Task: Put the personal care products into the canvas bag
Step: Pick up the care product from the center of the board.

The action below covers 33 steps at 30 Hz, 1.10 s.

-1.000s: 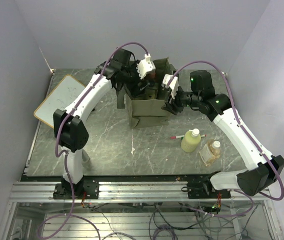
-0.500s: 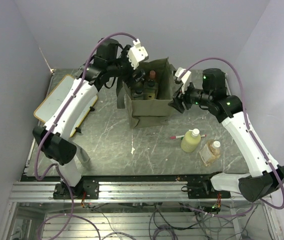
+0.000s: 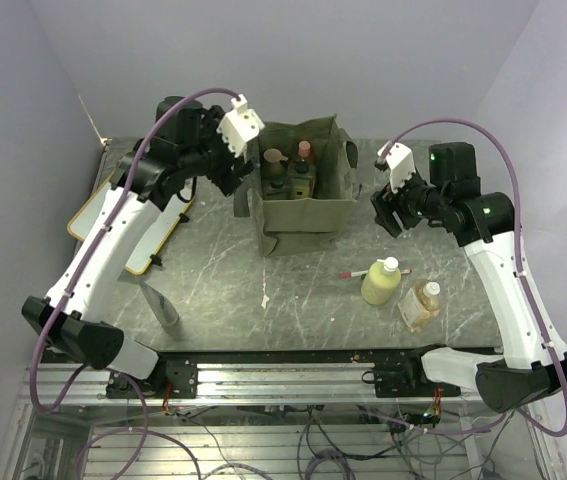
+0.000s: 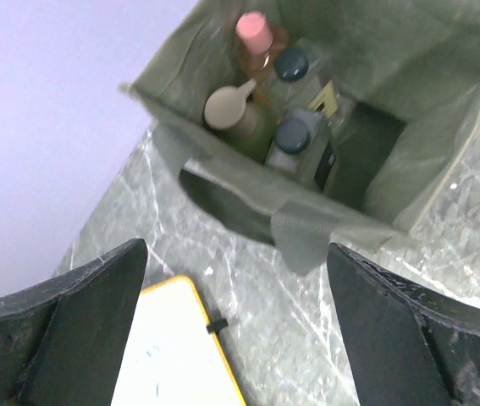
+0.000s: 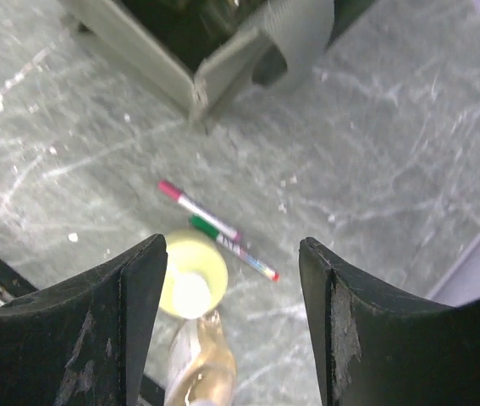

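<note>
The olive canvas bag (image 3: 303, 210) stands at the table's back middle, also in the left wrist view as the bag (image 4: 426, 68) with several bottles upright inside (image 4: 293, 135). A yellow-green bottle with a white cap (image 3: 382, 281) and an amber square bottle (image 3: 420, 305) stand on the table at the front right. The right wrist view shows the yellow-green bottle (image 5: 190, 279) and the amber bottle (image 5: 206, 372) below. My left gripper (image 3: 231, 165) is open, left of the bag and empty. My right gripper (image 3: 388, 205) is open, right of the bag and above those two bottles.
Two white pens, one red-capped and one green-capped, lie beside the yellow-green bottle, seen in the right wrist view. A wood-framed whiteboard (image 3: 128, 200) lies at the left, partly under the left arm. Grey walls close in on three sides.
Both arms have drawn back from the bag's mouth, the left one to the left and the right one to the right. Both grippers have opened wider.
</note>
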Available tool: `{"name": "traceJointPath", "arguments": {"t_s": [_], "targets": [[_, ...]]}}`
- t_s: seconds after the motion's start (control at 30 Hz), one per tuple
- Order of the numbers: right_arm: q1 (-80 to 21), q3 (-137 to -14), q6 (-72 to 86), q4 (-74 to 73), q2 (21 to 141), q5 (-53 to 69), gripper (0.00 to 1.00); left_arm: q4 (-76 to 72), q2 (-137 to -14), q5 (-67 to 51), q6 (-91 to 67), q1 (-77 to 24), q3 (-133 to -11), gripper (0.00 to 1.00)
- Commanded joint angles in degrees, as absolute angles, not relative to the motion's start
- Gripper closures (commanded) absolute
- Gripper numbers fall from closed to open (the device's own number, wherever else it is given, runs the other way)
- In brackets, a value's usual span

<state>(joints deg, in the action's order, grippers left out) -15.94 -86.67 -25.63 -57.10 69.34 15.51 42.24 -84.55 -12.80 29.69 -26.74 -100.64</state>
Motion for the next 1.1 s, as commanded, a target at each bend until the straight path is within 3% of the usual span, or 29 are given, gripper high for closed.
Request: {"name": "traceJointPath", "arguments": {"t_s": [0.0, 0.23, 0.47, 0.77, 1.07], "targets": [[-14.6, -85.2, -26.2, -65.1, 67.2, 8.9, 0.35, 45.4, -80.9, -10.4, 28.6, -23.6, -97.8, 0.02], [-13.9, -83.1, -28.2, -75.1, 66.3, 4.2, 0.31, 45.6, -80.1, -12.4, 28.6, -21.4, -96.9, 0.03], [-13.9, -77.5, -28.5, -79.2, 63.7, -0.9, 0.12, 44.1, -82.6, -13.8, 28.6, -21.4, -98.7, 0.04], [-12.6, -66.2, -28.3, -79.2, 61.4, -3.5, 0.12, 43.2, -83.3, -15.1, 27.7, -21.9, -97.4, 0.05], [-5.4, -63.1, -28.8, -78.1, 64.0, 0.6, 0.14, 42.6, -85.9, -16.2, 27.8, -22.4, -99.9, 0.05]]}}
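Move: The amber bottle stands low near the table's front edge, about 15 cm back, 9 cm to the right and 21 cm below the right hand. The yellow-green pump bottle is roughly 10 cm back and 2 cm right of that hand, the two markers about 5 cm back and 1 cm right, the canvas bag 7 cm ahead and 13 cm left. From the left hand the amber bottle lies some 24 cm back, 33 cm right and 27 cm below. The amber bottle is what the right hand comes down on: it sinks about 14 cm while drawing back and to the right nearly as far, tipping its fingers some 35 degrees towards straight down and spreading them wider, to arrive over the bottle's cap. Beside the bag, the open left hand shifts left, eases slightly back right and sinks a little. ##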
